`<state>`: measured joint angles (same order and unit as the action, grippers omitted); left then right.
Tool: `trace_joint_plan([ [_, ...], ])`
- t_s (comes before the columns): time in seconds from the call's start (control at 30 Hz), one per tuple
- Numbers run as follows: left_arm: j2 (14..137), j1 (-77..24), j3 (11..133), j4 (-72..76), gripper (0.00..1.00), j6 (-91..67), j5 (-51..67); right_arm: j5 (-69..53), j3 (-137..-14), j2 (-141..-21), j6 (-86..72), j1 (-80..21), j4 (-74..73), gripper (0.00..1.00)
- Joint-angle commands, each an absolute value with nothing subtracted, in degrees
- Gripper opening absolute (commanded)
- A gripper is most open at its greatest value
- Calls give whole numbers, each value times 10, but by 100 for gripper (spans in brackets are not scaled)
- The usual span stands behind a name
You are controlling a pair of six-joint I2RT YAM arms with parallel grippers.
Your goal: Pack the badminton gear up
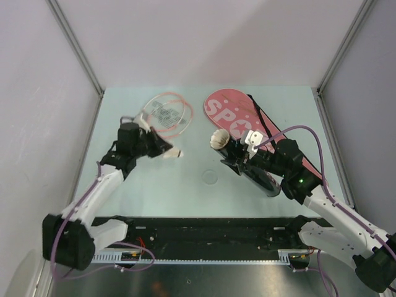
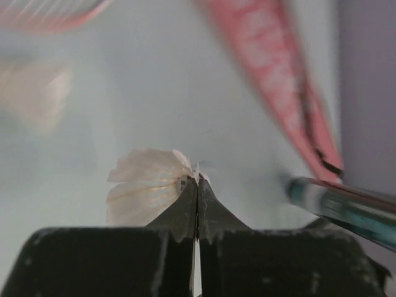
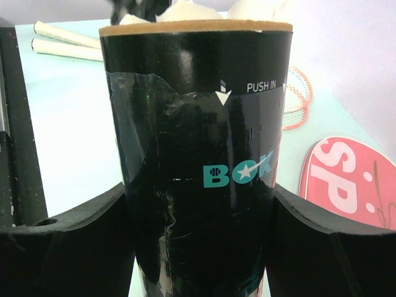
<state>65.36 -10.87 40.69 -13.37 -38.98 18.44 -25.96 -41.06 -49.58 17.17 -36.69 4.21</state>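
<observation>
My left gripper (image 1: 166,148) is shut on the feather edge of a white shuttlecock (image 1: 177,153), which fans out left of the pinched tips (image 2: 197,179) in the left wrist view (image 2: 145,185). My right gripper (image 1: 238,159) is shut round the long black tube (image 1: 253,170), one finger on each side of it (image 3: 198,210). The tube's open end (image 1: 219,140) points toward the left gripper. White shapes (image 3: 185,11) show at the tube's rim. Two pink-white rackets lie at the back. The pink cover (image 1: 238,117) lies behind the tube.
A faint round disc (image 1: 210,176) lies on the table between the two arms. Grey walls with metal corner posts (image 1: 74,43) close in the table on three sides. A black rail (image 1: 204,232) runs along the near edge.
</observation>
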Motion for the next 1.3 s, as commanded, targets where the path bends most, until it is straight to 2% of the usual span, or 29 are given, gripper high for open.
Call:
trace_joint_plan([
  [0.0, 543, -225, 585, -94, 1, -281, 210, -264, -421, -496, 193, -371, 64, 0],
  [0.17, 559, -297, 728, -150, 0, -197, 280, -267, -421, -500, 204, -381, 71, 0],
  [0.27, 585, -368, 809, -230, 0, -122, 241, -271, -421, -494, 208, -385, 74, 0],
  [0.43, 593, -446, 820, -262, 0, -75, 156, -269, -420, -485, 212, -391, 70, 0],
  [0.7, 643, -515, 830, -269, 0, -57, 120, -281, -421, -475, 208, -395, 75, 0],
  [0.93, 685, -534, 841, -269, 0, -53, 158, -283, -421, -467, 210, -399, 73, 0],
  [1.03, 704, -534, 850, -267, 1, -58, 224, -285, -421, -466, 208, -400, 75, 0],
  [1.13, 710, -533, 840, -251, 16, -60, 278, -287, -420, -467, 207, -401, 76, 0],
  [1.17, 709, -533, 831, -245, 29, -62, 284, -287, -421, -465, 205, -401, 76, 0],
  [1.23, 701, -533, 819, -224, 43, -64, 304, -287, -420, -462, 203, -401, 76, 0],
  [1.27, 700, -531, 806, -216, 56, -64, 311, -287, -421, -462, 203, -401, 74, 0],
])
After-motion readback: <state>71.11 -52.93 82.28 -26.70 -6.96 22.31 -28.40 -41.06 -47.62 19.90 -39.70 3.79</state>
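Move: The left hand already holds a shuttlecock; the open mouth of the tilted tube lies about 23 cm to its right, some 9 cm back and 21 cm above. The racket heads lie about 17 cm ahead, 1 cm left and 12 cm below; the clear lid, 19 cm right, 10 cm back and 11 cm below. From the right hand, gripping the tube, that mouth is about 7 cm left, 1 cm ahead, 8 cm above. The left hand swings up 35 cm, right and back, sinks 10 cm to the tube's mouth and starts opening. ##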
